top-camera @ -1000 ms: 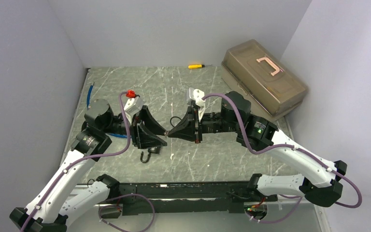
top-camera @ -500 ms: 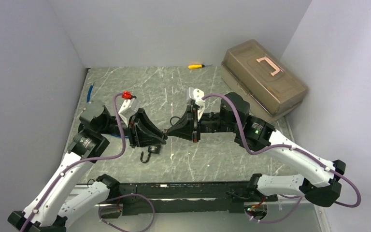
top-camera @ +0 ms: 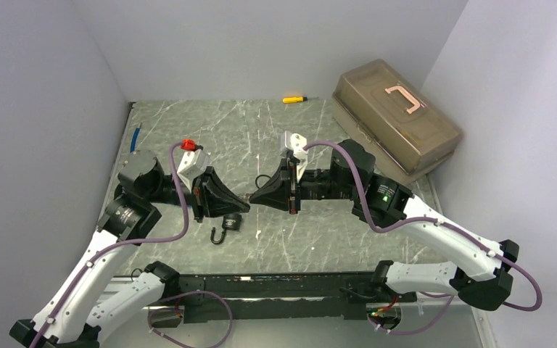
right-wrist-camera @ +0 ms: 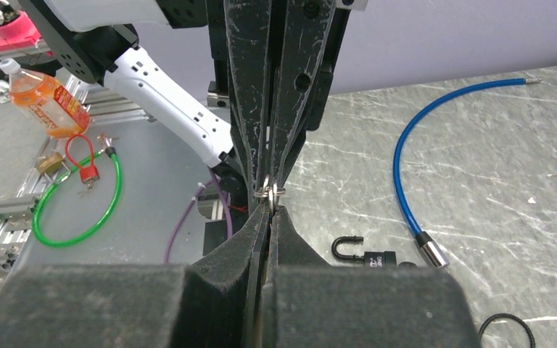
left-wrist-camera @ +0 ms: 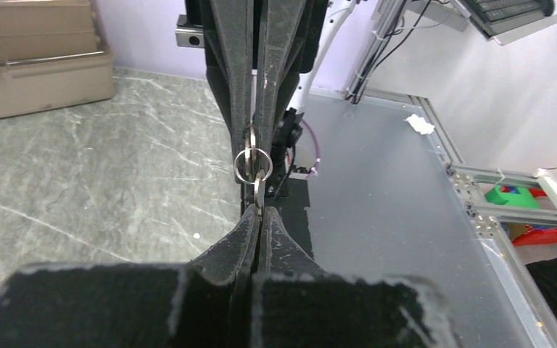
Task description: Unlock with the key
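Two small metal keys on a split ring hang above the table, pinched from both sides. My left gripper and right gripper meet tip to tip there. The left jaws are shut on one key, and the right gripper's fingers grip the other key on the ring. In the right wrist view the ring sits just past my right gripper, which is shut on its key. The black padlock lies on the table below the left gripper, its shackle open.
A brown toolbox with a pink handle stands at the back right. A yellow screwdriver lies by the back wall. A blue cable curves along the left side, and a thin black band lies near the padlock.
My left gripper has gone from open to shut on its key. The left arm has shifted slightly left, uncovering more of the padlock. The right arm has stayed put.
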Action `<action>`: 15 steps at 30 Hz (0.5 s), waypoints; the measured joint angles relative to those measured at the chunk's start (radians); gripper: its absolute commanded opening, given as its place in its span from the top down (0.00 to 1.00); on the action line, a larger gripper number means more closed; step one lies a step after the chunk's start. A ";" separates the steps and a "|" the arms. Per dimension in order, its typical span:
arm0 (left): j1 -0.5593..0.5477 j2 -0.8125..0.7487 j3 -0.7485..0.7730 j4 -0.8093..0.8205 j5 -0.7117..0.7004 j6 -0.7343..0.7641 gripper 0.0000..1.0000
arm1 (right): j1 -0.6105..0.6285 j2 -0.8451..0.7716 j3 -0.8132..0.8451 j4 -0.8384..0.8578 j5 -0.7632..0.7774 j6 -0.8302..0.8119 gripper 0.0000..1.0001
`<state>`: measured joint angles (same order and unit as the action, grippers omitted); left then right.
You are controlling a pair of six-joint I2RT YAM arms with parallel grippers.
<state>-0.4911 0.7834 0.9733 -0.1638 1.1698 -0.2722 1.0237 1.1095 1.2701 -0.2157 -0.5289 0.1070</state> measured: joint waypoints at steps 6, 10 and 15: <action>0.017 0.007 0.070 -0.101 -0.047 0.092 1.00 | 0.000 -0.015 -0.011 -0.010 0.003 0.002 1.00; 0.014 0.040 0.184 -0.297 -0.076 0.312 1.00 | 0.000 -0.040 -0.020 -0.029 0.030 0.000 0.89; -0.066 0.139 0.393 -0.636 -0.228 0.700 1.00 | 0.000 -0.090 -0.031 -0.080 0.049 -0.003 0.57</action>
<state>-0.5575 0.9226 1.3666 -0.7998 0.9417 0.4274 1.0237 1.0199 1.2396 -0.2958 -0.4797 0.1043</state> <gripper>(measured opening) 0.012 0.335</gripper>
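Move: Both hands meet in mid-air with the small keys and their ring pinched between their shut tips. The small cable lock that remains lies about 17 cm ahead of the left hand, some 7 cm to its right and 35 cm below. The open padlock is about 11 cm ahead and 8 cm left of that hand, the blue cable lock's head 18 cm ahead and 9 cm left. From the right hand, the small cable lock is about 17 cm ahead, 6 cm right and 35 cm below. Backing off to its right by about 2.5 cm, the right hand opens its fingers to roughly a third and lets go of the keys. The left hand keeps its pinch on a key, carries the bunch forward about 2.5 cm and slightly up, and rolls some 20 degrees, forward side lifting, while its fingertips tip a little down. ##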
